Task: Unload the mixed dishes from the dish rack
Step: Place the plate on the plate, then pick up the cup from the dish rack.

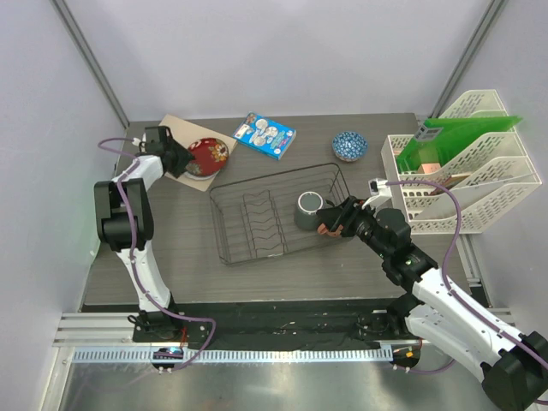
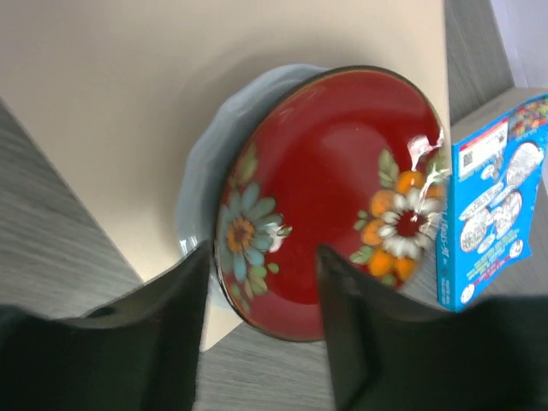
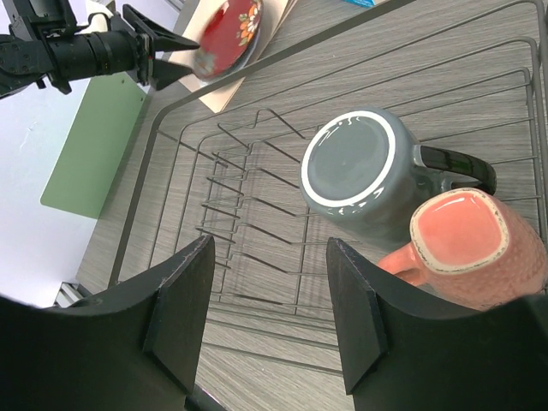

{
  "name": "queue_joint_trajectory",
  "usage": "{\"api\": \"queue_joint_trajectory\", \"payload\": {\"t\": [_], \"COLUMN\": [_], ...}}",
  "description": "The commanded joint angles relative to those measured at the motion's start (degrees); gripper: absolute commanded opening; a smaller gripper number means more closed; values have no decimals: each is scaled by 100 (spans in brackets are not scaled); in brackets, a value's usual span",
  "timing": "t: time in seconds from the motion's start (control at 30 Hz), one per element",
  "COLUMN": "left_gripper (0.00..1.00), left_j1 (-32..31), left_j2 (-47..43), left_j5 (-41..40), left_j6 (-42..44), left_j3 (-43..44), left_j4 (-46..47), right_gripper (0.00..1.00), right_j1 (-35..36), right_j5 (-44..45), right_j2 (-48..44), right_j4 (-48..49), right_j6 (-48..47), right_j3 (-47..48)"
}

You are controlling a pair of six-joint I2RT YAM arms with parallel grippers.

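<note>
The red patterned plate point(image 2: 334, 197) rests on a pale plate on a beige board point(image 1: 175, 130) at the back left. My left gripper point(image 2: 261, 295) is open, its fingers standing apart either side of the plate's near rim without gripping it. The black wire dish rack point(image 1: 257, 218) sits mid-table. In its right end stand the dark grey mug point(image 3: 360, 167), bottom up, and the pinkish-brown mug point(image 3: 475, 248) beside it. My right gripper point(image 3: 270, 304) hovers open over the rack close to the mugs, with nothing between its fingers. The blue-and-white bowl point(image 1: 349, 145) stands on the table behind the rack.
A blue illustrated packet point(image 1: 265, 135) lies behind the rack, close to the red plate. A white slotted organiser point(image 1: 467, 175) with green sheets fills the right side. Wall panels close in the back and both sides.
</note>
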Motion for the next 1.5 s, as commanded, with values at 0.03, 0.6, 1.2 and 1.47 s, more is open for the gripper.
{"api": "queue_joint_trajectory", "payload": {"t": [0.03, 0.6, 1.2, 1.47], "left_gripper": [61, 81, 100, 100], "left_j1": [61, -966, -3954, -5546], "left_j2": [-314, -1816, -3488, -2082], "left_j5": [-249, -1091, -2320, -4677], "left_j6": [291, 1080, 1447, 1664], "left_j3": [7, 1035, -1735, 67], "left_j4": [-244, -332, 865, -875], "right_gripper": [60, 60, 60, 61], "right_j1": [24, 15, 24, 24], "right_j5": [22, 398, 1727, 2026], "right_j2": [-71, -80, 1256, 782], "right_j4": [290, 79, -1257, -1089], "right_j6": [-1, -229, -625, -590], "right_j3": [17, 236, 1335, 1300]}}
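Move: The red plate, already on the white plate, has its middle about 4 cm ahead of the left hand, 6 right and 2 below; the white plate's is 3 ahead, 5 right. From the hand, the blue box is some 9 ahead, 27 right, and the grey mug 16 back, 39 right. From the right hand the pink mug is 4 ahead, 3 right, 13 below, the grey mug 9 ahead, 3 left, the red plate 30 ahead, 37 left. The red plate is left on the white one: the left fingers, already half open at its rim, spread fully and come clear. That hand climbs about 28 cm, swings right and back over the rack towards the grey mug, and sinks by half, turning clockwise. The right hand eases forward-right about 5 cm towards the pink mug, slightly down, rolling its left side down, fingers unchanged. ##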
